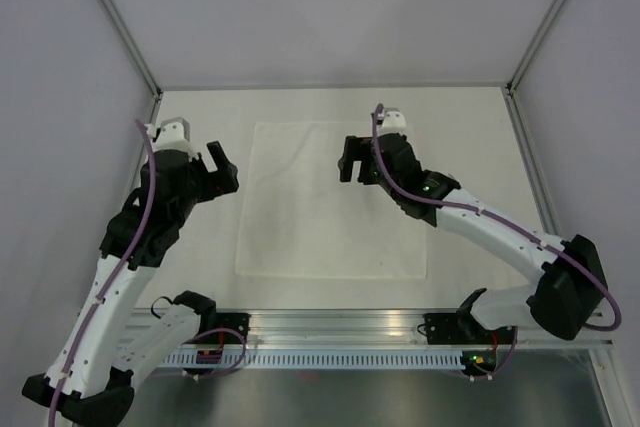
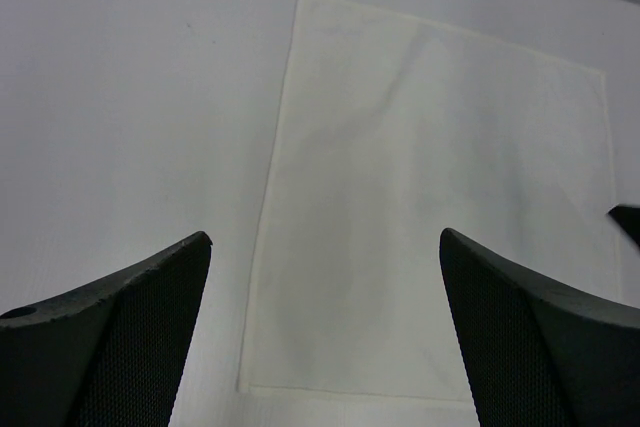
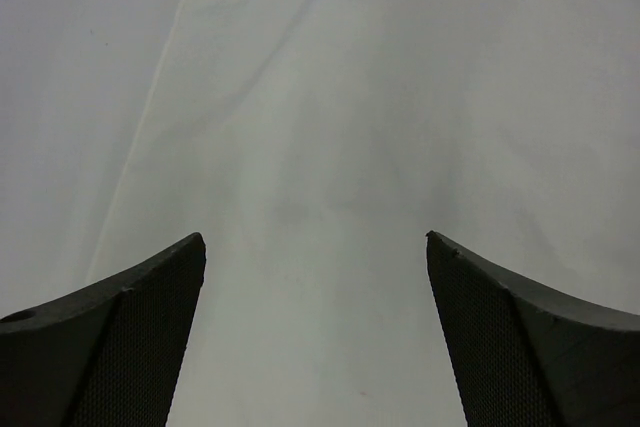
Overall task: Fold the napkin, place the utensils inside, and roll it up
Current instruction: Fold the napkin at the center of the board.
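Note:
The napkin (image 1: 320, 217) lies flat and unfolded on the white table, a pale square between the two arms. My left gripper (image 1: 222, 166) hangs open just off the napkin's left edge, pointing toward it. In the left wrist view the napkin (image 2: 430, 177) fills the space between the wide-apart fingers of my left gripper (image 2: 325, 236). My right gripper (image 1: 347, 159) hovers open over the napkin's far right part. In the right wrist view the cloth (image 3: 380, 117) shows beyond my right gripper (image 3: 315, 237), with nothing between the jaws. The utensils are out of view.
Grey walls with slanted metal posts (image 1: 115, 17) close in the table on three sides. An aluminium rail (image 1: 340, 325) carrying both arm bases runs along the near edge. A dark tip of the right gripper (image 2: 628, 219) shows at the right edge of the left wrist view.

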`<state>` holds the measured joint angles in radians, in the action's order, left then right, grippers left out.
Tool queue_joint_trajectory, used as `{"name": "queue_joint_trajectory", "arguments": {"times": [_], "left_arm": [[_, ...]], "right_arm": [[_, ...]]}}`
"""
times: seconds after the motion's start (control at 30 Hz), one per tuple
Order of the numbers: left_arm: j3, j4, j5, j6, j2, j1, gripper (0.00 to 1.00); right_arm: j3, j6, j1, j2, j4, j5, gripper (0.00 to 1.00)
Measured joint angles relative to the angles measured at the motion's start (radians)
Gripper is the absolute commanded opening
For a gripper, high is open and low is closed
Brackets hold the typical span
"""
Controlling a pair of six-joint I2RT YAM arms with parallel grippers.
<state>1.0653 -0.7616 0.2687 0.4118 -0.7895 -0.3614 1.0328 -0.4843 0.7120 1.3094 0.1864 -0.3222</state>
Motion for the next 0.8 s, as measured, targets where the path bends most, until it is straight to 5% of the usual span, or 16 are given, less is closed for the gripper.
{"name": "queue_joint_trajectory", "arguments": {"times": [0.37,0.57,0.8], "left_arm": [[0.444,-0.073,0.070,0.037,-0.249,0.035,1.00],[0.648,-0.105,0.034,0.037,-0.304,0.040,1.00],[0.703,-0.129,-0.009,0.036,-0.326,0.040,1.00]], "right_arm": [[0.261,-0.026,0.483,0.462,-0.035,-0.033,0.45],[0.429,-0.035,0.627,0.692,-0.034,-0.034,0.44],[0.571,-0.035,0.696,0.852,-0.009,-0.034,0.44]]}}
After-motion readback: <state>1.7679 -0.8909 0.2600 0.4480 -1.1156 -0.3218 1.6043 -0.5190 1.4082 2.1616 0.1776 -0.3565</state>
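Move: Back and to the left of the right hand lies the napkin's near-left corner, about 18 cm back, 28 cm left and 20 cm below. The napkin's middle is almost under that hand, some 2 cm ahead and 2 cm left. Its far-left corner is about 24 cm ahead and 26 cm left, its near-right corner 18 cm back and 18 cm to the right. From the left hand, the near-left corner is roughly 8 cm straight back and 26 cm below. Sweeping fast over the napkin towards its near-left corner, the right hand goes some 30 cm left, 20 cm back and 15 cm down, swinging its fingers counter-clockwise and easing them from wide to under half open, slowing close above the corner. The left hand, wide open, climbs about 18 cm and edges forward, tilting up slightly. ##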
